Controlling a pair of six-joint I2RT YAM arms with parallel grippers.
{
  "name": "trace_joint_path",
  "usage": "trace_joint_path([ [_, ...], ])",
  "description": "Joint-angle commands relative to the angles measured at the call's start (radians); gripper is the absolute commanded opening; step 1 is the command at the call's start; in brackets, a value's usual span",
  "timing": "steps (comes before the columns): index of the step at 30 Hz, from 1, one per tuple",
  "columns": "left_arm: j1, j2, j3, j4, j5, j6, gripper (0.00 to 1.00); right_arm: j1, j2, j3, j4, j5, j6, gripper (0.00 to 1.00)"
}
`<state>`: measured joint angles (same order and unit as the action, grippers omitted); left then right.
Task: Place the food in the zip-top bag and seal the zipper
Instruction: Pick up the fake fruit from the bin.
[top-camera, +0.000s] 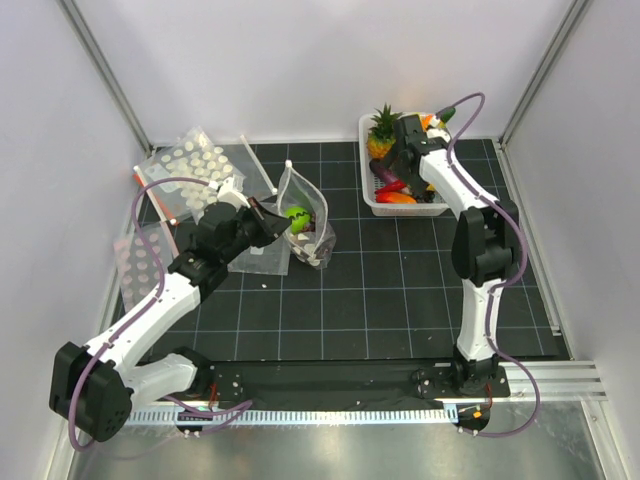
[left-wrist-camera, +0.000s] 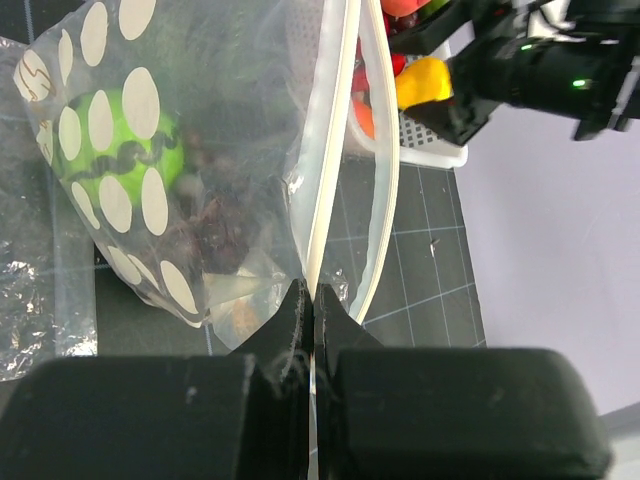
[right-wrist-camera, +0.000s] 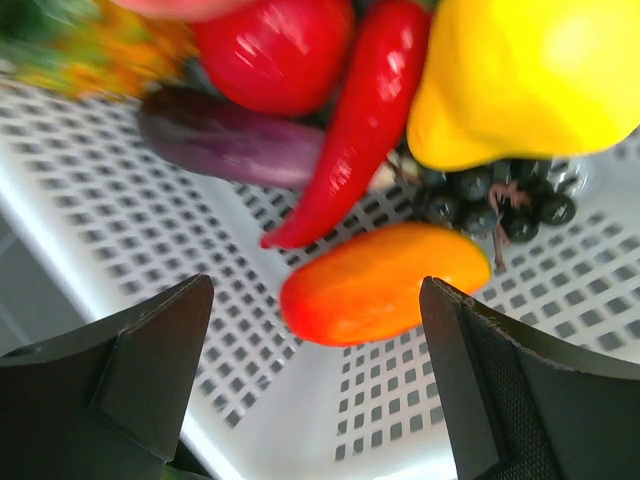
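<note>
The zip-top bag stands near the middle of the mat with its mouth up; a green round fruit and dark pieces lie inside. In the left wrist view the green fruit shows through the dotted bag. My left gripper is shut on the white zipper strip at the mouth's edge. My right gripper hangs open over the white basket, its fingers either side of an orange piece. Beside that lie a red chili, a yellow piece, grapes and a purple piece.
The basket sits at the back right, with a toy pineapple in its far corner. Larger dotted clear sheets lie at the back left and left edge. The thin white strip behind the bag is the zipper edge of another, flat clear bag.
</note>
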<state>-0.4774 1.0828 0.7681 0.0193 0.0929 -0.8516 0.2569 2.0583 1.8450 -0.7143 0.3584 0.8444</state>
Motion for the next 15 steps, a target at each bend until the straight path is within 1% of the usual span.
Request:
trace_joint_path([
  [1, 0.005, -0.014, 0.022, 0.047, 0.018, 0.022, 0.00, 0.001, 0.039, 0.062, -0.096, -0.036, 0.130, 0.91],
  [6, 0.005, -0.017, 0.022, 0.045, 0.027, 0.016, 0.00, 0.001, 0.131, 0.126, -0.191, -0.073, 0.222, 0.90],
  [9, 0.005, -0.014, 0.022, 0.044, 0.034, 0.014, 0.00, 0.001, 0.145, 0.099, -0.171, -0.104, 0.252, 0.90],
  [15, 0.005, -0.014, 0.022, 0.044, 0.042, 0.011, 0.00, -0.001, 0.189, 0.074, -0.142, -0.061, 0.272, 0.90],
])
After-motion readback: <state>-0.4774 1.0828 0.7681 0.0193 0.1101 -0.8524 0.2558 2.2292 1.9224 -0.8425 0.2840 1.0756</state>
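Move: The orange fruit that I'm after lies almost straight below my right hand, about 9 cm down and perhaps 1 cm back and 1 cm left, near the bin's near left corner. The red chili is some 4 cm farther out than that fruit. The eggplant is about 6 cm farther out and 4 cm left of it, the yellow fruit 7 cm farther out and 8 cm to its right. From my left hand, the orange fruit lies roughly 7 cm ahead, 26 cm right and 18 cm down. With the fingers kept wide open, I sink my right hand about 7 cm into the bin towards the orange fruit, quickly at first and then easing, while drifting only a little left. On the way I tip the fingers some 10 degrees steeper, turn the wrist nearly as much clockwise and let its left side rise, bringing the pads to either side of the fruit. ##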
